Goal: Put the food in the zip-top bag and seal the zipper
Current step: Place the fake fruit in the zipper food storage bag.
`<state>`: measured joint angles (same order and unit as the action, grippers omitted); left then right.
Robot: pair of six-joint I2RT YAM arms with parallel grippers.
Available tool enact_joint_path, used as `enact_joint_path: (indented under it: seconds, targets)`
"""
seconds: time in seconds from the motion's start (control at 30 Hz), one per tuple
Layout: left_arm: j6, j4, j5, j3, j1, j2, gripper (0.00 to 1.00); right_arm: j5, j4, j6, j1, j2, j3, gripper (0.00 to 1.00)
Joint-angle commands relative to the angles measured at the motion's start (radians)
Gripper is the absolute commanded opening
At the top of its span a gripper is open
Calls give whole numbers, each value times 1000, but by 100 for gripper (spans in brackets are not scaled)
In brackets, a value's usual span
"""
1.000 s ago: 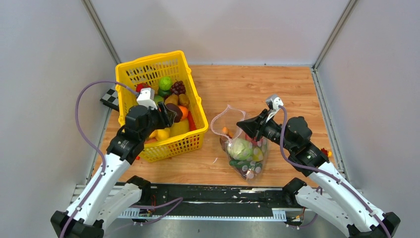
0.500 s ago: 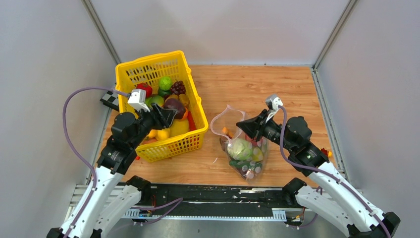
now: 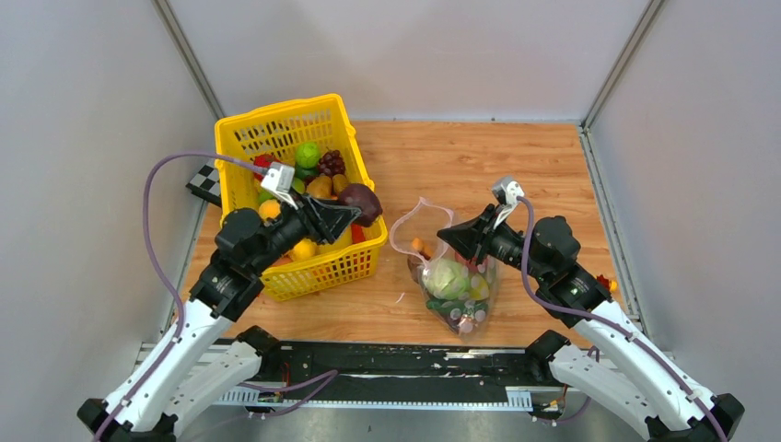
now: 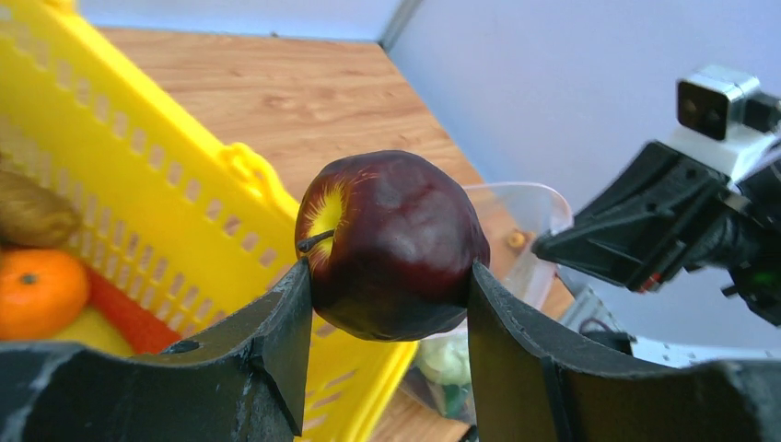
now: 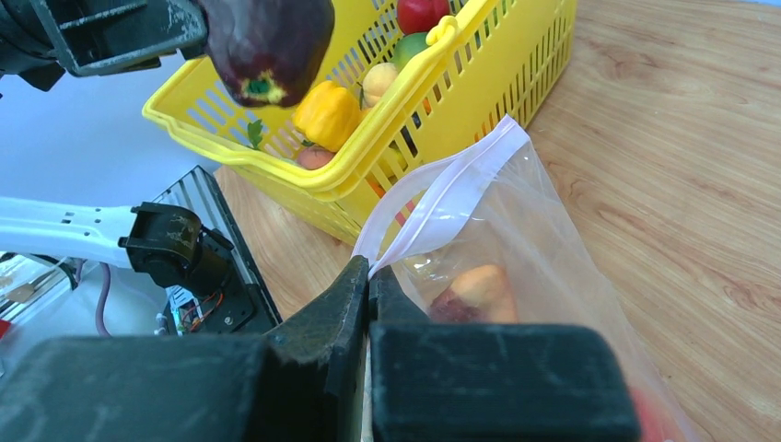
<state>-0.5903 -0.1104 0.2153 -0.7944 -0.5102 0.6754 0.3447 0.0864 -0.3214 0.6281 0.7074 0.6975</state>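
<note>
My left gripper (image 3: 355, 210) is shut on a dark red apple (image 4: 391, 244), holding it in the air above the right rim of the yellow basket (image 3: 238, 136). More food lies in the basket, such as a green fruit (image 3: 308, 154) and a yellow pepper (image 5: 324, 112). The zip-top bag (image 3: 458, 296) stands open on the table to the right, with a green cabbage (image 3: 448, 276) and other food inside. My right gripper (image 5: 370, 270) is shut on the bag's pinkish zipper (image 5: 451, 189) rim and holds the mouth up.
A black-and-white checkered marker (image 3: 204, 181) lies left of the basket. A small orange-red block (image 3: 603, 283) sits behind the right arm. Grey walls close in both sides, and a black rail (image 3: 387, 354) runs along the near edge.
The left gripper has risen out of the basket with the apple and swung right, to above the basket's right rim. The right gripper and the bag have not moved.
</note>
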Motion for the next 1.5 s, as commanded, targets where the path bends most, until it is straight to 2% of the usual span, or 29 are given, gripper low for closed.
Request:
enact_joint_path:
  seconds: [0.0,0.13,0.2,0.47,0.57,0.8,1.07,1.23,1.33,1.47]
  targets:
    - [27,91,-81,-45,-118,55,25,46,-76,-19,3,-16,19,0]
    - [83,106,-156,-77,-250,130,26,33,-77,-24,3,-42,4,0]
    - [134,54,-198,-124,-295,170,27,38,-77,-20,3,-50,9,0]
    - [185,75,-252,-169,-384,288,29,83,-74,-7,2,-60,10,1]
    - [223,35,-271,-206,-424,342,29,85,-72,-4,2,-63,10,1]
    - [276,-12,-189,-232,-451,394,30,74,-136,-38,2,-68,-13,1]
    - [276,7,-196,-233,-476,429,31,84,-163,-56,3,-52,-17,1]
    - [282,35,-175,-265,-525,506,37,86,-172,-58,3,-54,-23,1]
    - [278,43,-208,-277,-543,544,41,87,-172,-59,3,-57,-22,1]
    - [225,151,-267,-239,-543,564,47,94,-180,-55,3,-64,-28,1]
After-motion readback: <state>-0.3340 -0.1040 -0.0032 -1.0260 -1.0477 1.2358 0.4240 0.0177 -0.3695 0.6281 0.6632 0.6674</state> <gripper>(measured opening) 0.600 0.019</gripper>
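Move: The left hand already holds the dark apple; the open mouth of the bag, where it is being taken, lies about 14 cm to this hand's right, 4 cm back and roughly 9 cm below. The yellow basket's middle is about 16 cm to the left hand's left, 5 cm ahead and some 18 cm below, and the green cabbage in the bag about 20 cm right, 11 cm back and 22 cm below. For the right hand, pinching the rim, the mouth's middle is some 4 cm left, 3 cm ahead and level. Keeping its grip on the dark apple, the left hand carries it away from the basket, some 17 cm to the right, while sinking about 7 cm and drawing back slightly, and the wrist swings the fingertips clockwise and dips them, by some 30 degrees in all, to bring the apple into the bag's mouth. The right hand keeps the rim pinched between shut fingers, easing about 2 cm back and a little up. ##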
